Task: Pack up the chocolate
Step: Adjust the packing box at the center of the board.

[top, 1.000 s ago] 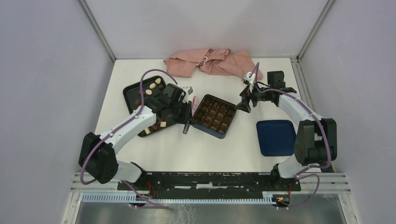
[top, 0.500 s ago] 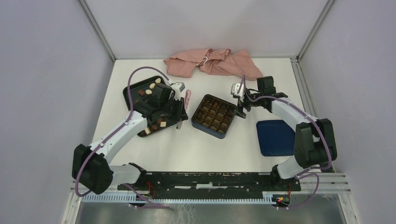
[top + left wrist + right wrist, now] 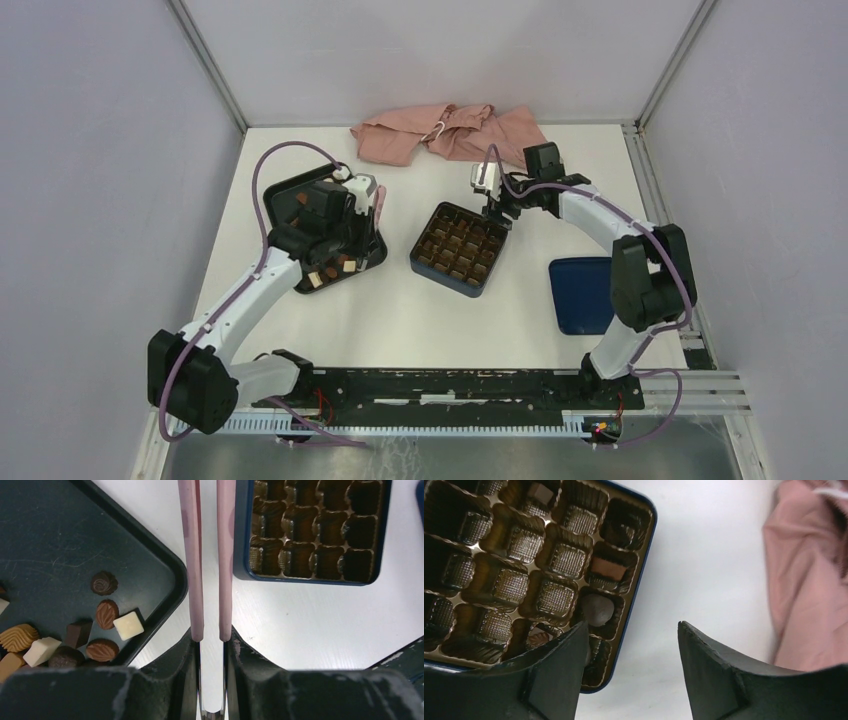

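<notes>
Loose chocolate (image 3: 105,615) in dark, light brown and white lies in the black tray (image 3: 60,530), also seen from above as chocolate (image 3: 330,270) in the tray (image 3: 290,195). The dark blue box (image 3: 458,250) with its brown gridded insert holds a few pieces, such as a round dark one (image 3: 597,609). My left gripper (image 3: 378,200) hovers over the tray's right edge. Its fingers are shut on a pair of pink tongs with nothing seen between the prongs, and their tips run out of the wrist view. My right gripper (image 3: 631,625) stands open and empty over the box's far right corner (image 3: 636,595).
A crumpled pink cloth (image 3: 450,135) lies at the back of the table, close to the right gripper (image 3: 497,205). The blue box lid (image 3: 590,295) rests near the right arm's base. Enclosure walls close in the left, right and back.
My left gripper has drawn away from the box, back and left, to over the tray's edge. My right gripper has moved left to the box's far corner, its jaws a little narrower.
</notes>
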Motion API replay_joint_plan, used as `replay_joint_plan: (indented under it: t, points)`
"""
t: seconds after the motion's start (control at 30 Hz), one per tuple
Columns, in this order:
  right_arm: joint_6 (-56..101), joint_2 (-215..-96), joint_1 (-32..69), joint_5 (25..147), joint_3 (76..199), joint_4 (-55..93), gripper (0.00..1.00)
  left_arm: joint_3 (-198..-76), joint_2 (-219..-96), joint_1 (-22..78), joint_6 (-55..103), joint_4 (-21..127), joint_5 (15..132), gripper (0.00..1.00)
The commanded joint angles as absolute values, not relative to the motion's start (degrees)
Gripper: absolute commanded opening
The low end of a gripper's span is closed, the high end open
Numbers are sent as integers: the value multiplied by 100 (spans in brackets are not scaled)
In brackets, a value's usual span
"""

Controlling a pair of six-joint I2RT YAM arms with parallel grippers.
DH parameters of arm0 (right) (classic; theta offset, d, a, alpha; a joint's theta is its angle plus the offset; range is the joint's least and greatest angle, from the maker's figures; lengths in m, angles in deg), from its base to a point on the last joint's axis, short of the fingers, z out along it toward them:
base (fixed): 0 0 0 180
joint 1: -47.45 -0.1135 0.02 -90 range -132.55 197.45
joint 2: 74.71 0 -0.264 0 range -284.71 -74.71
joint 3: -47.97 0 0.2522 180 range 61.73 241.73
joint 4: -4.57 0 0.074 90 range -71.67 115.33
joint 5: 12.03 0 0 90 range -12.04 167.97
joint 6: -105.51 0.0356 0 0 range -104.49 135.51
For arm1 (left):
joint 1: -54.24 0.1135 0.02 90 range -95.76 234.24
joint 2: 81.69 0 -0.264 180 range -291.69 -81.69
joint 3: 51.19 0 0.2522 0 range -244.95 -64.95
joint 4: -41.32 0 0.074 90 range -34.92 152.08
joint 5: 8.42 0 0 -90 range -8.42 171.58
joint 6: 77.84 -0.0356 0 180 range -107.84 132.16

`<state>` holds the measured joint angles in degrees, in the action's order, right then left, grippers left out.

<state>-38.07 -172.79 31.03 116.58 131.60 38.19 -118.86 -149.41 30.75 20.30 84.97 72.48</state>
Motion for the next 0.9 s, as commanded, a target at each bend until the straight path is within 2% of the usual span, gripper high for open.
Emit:
replay_joint_plan:
  t: [0.0,0.4,0.87]
  points:
    - [-3456,-17628,3079,11278,13466,3982,69,-11744,-14796,3101,1593,8310,7677,4]
    - [-3099,-18502,3053,11374,14174,4219,45,-11651,-14829,3131,1614,8298,7668,4]
    - [-2936,-18518,3027,11524,13865,4089,39,-11654,-14888,3183,1628,8311,7595,4]
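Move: The middle of the packing box is about 6 cm back and 7 cm left of my open right hand, and 8 cm lower. The pink cloth lies some 19 cm ahead of that hand and 7 cm to its left; the blue tray is about 15 cm back and 21 cm right, both 9 cm below. From my left hand, which holds the tongs, the box is about 19 cm to the right, 5 cm ahead and 12 cm below. I lower my right hand about 5 cm onto the far wall of the packing box near its right corner, one finger on the compartment side and one outside. I edge forward about 2 cm on the way, tip the hand roughly 13 degrees and draw the fingers together from three-quarters to under half open. My left hand keeps the tongs and eases 2 cm down and left, away from the box. ##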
